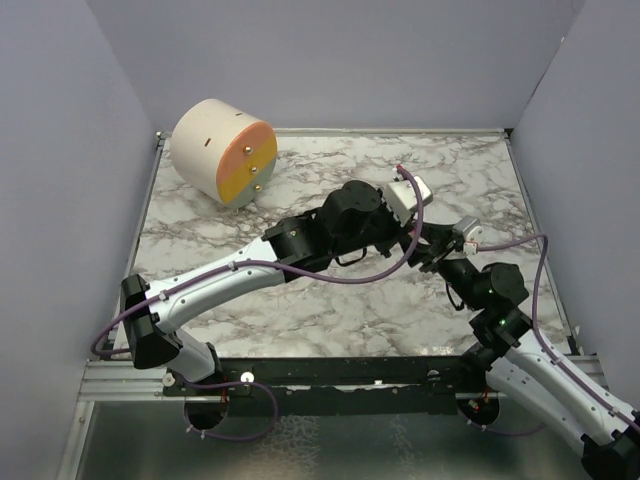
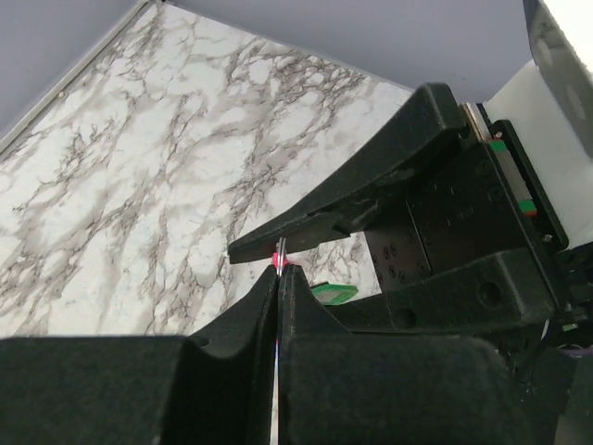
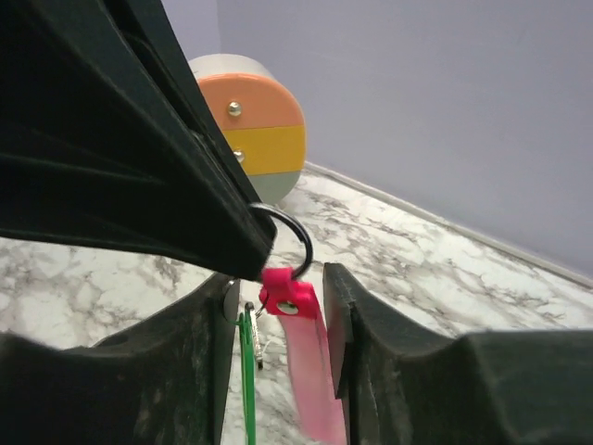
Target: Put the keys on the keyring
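My left gripper point(image 2: 280, 271) is shut on the keyring, and only a sliver of silvery ring and pink point(image 2: 278, 259) shows at its tips. In the right wrist view the thin metal ring point(image 3: 298, 239) sticks out of the left gripper's black fingers point(image 3: 167, 176), with the pink tag point(image 3: 310, 371) hanging below it. The green key point(image 3: 247, 389) hangs edge-on beside the tag, against one right finger point(image 3: 176, 380). I cannot tell if it is threaded on. My right gripper point(image 3: 278, 283) is open, its jaws on either side of tag and key. The key point(image 2: 334, 294) also shows green in the left wrist view.
A cream cylinder with an orange and yellow face point(image 1: 222, 150) lies at the back left of the marble table point(image 1: 250, 300). Both grippers meet above the table's middle right point(image 1: 420, 243). Lavender-grey walls close in the back and sides.
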`<state>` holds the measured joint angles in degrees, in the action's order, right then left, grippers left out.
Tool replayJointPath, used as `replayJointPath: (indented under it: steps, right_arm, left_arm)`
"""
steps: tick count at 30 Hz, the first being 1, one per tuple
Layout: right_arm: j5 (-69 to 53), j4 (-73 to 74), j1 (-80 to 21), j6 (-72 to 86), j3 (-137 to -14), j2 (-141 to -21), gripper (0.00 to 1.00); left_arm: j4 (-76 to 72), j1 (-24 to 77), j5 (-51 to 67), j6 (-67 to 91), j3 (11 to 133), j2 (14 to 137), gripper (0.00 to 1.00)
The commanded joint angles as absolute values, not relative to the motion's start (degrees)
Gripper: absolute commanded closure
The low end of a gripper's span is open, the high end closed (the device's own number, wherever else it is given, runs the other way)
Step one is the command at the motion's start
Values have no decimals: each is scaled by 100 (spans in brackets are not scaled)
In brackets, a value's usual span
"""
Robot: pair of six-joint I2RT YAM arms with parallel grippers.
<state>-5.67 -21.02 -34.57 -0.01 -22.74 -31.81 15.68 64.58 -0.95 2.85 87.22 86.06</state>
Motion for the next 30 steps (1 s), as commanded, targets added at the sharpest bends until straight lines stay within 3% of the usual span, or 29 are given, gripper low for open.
replayJointPath:
  steps: [1, 4, 8, 30]
  right_arm:
    - [-78, -2141, -3480, 32, -2266, -3211, 69]
    - [49, -2147, -3479, 45, -2229, -3122, 84]
    - [97, -2130, -3479, 36, -2202, -3013, 89]
    - [659, -2081, -3480, -78, -2238, -3358, 92]
  left_arm:
    - [1954, 6486, -429, 479, 9151, 8573, 100]
    - [2184, 6486, -442, 533, 9272, 8559, 100]
    - [2477, 6485, -424, 583, 9376, 8573, 100]
    - [4343, 6465, -122, 782, 10685, 9707, 100]
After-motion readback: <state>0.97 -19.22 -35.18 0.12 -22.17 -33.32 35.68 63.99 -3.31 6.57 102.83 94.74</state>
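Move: The pink tag of the keyring hangs at the right fingertips, about 2 cm ahead of the right hand and 1 cm to its left, at its height; the green key hangs between the open fingers, some 1 cm left and 1 cm low, and the metal ring is about 2 cm ahead, 2 cm left and 2 cm up. The left hand already pinches that ring, with the tag roughly 1 cm ahead, 2 cm to its right and 2 cm below. The right fingers, half open around the hanging pieces, close almost fully and pinch the green key and the neck of the pink tag between them, while the left fingers stay shut on the ring. Both hands first rise together by 1 to 2 cm, then sink, the left by about 4 cm from its peak and the right by about 3 cm with a little forward reach, the left wrist rolling and tipping by some 15 degrees. ##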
